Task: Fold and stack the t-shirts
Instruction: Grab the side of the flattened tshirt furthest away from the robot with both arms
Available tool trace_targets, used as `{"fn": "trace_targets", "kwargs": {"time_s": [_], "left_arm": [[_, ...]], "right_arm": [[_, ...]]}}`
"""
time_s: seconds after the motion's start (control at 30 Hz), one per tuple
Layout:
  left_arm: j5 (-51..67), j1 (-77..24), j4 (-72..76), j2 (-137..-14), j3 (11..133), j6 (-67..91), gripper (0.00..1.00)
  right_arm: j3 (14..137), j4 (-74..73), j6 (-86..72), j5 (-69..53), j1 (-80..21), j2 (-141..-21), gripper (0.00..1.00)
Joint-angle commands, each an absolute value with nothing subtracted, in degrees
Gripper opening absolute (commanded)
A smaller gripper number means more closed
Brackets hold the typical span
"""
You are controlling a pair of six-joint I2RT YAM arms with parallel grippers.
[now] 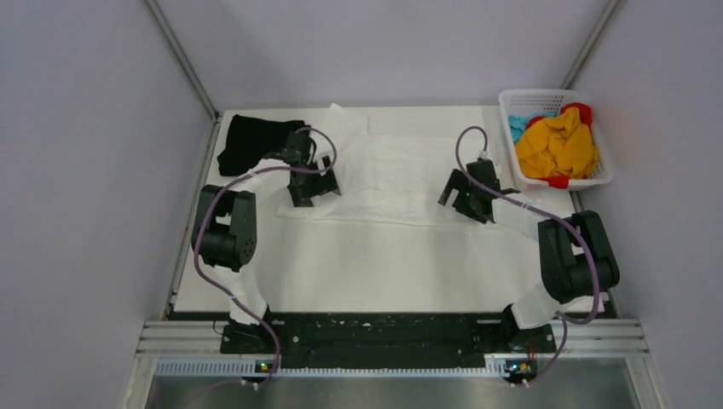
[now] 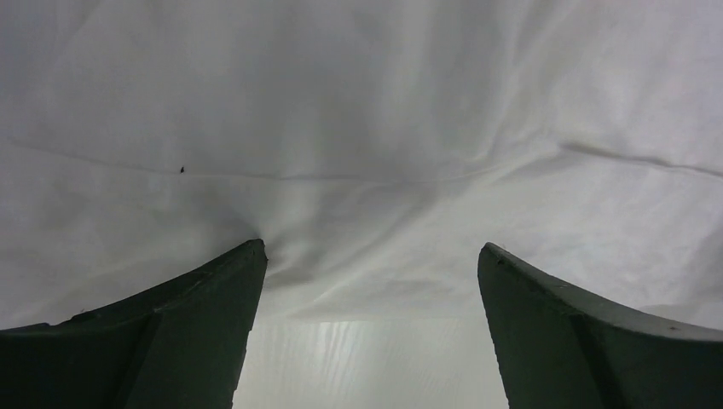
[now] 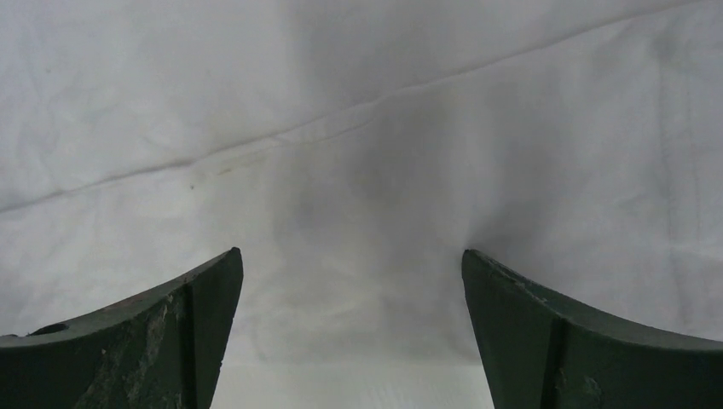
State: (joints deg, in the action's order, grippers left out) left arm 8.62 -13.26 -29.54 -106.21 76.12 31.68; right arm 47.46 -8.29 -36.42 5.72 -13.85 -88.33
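Note:
A white t-shirt (image 1: 388,175) lies spread flat across the middle of the table, its near edge running between the two arms. A black t-shirt (image 1: 251,141) lies folded at the back left corner. My left gripper (image 1: 312,189) hovers over the white shirt's near left edge, open with nothing between its fingers (image 2: 205,298); white cloth (image 2: 358,153) fills that wrist view. My right gripper (image 1: 460,198) is open over the shirt's near right edge, and its wrist view shows only creased white cloth (image 3: 358,170) ahead of its fingers (image 3: 529,307).
A white lattice basket (image 1: 597,175) at the back right holds yellow, red and blue cloth (image 1: 558,146). Grey walls enclose the table on the left, back and right. The arms' bases stand on a black rail (image 1: 384,328) at the near edge.

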Motion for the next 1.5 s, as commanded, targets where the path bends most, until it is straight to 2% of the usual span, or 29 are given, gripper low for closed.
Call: {"fn": "trace_targets", "kwargs": {"time_s": [0.0,0.27,0.57,0.83,1.2,1.47], "left_arm": [[9.51,-13.01,-25.52,-106.90,69.60,33.56,0.99],[11.96,-13.60,-21.28,-101.14,54.31,37.37,0.99],[8.72,-18.15,-25.53,-76.31,31.94,45.98,0.99],[7.69,-22.03,-32.03,-54.53,21.27,52.72,0.99],[7.05,-26.39,-38.88,-45.84,19.62,56.94,0.99],[0.64,-26.94,-44.64,-42.99,32.61,52.81,0.99]], "right_arm": [[44.78,-6.00,-34.82,1.66,-14.64,-91.59,0.97],[33.43,-8.94,-37.97,2.09,-14.66,-82.07,0.97],[23.33,-19.78,-39.76,-0.61,-14.63,-62.70,0.95],[18.06,-28.25,-45.51,-3.58,-14.72,-48.70,0.95],[17.21,-38.23,-48.46,-4.93,-14.69,-37.50,0.95],[26.98,-38.54,-45.98,-0.37,-14.73,-35.53,0.99]]}}
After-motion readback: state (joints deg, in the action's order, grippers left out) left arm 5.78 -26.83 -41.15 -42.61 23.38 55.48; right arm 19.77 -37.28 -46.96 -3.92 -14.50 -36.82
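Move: Some 23 cm to the left hand's right and 7 cm ahead lies the middle of the spread white t-shirt, about 3 cm lower; the folded black shirt is 17 cm left of this hand and 19 ahead. From the right hand the white t-shirt's middle is roughly 21 cm left, 7 ahead and 2 below, with the laundry basket 31 cm right and 21 ahead. The table's near edge runs straight behind, about 33 cm from the left hand and 29 from the right. Sinking first, about 3 cm on the left and half that on the right, both wide-open grippers set their fingertips on the white t-shirt and drag it back towards the table's near edge, the left hand some 27 cm and the right about 20, easing off late. The fingers stay open throughout; the right hand rolls slightly, its left side rising. ##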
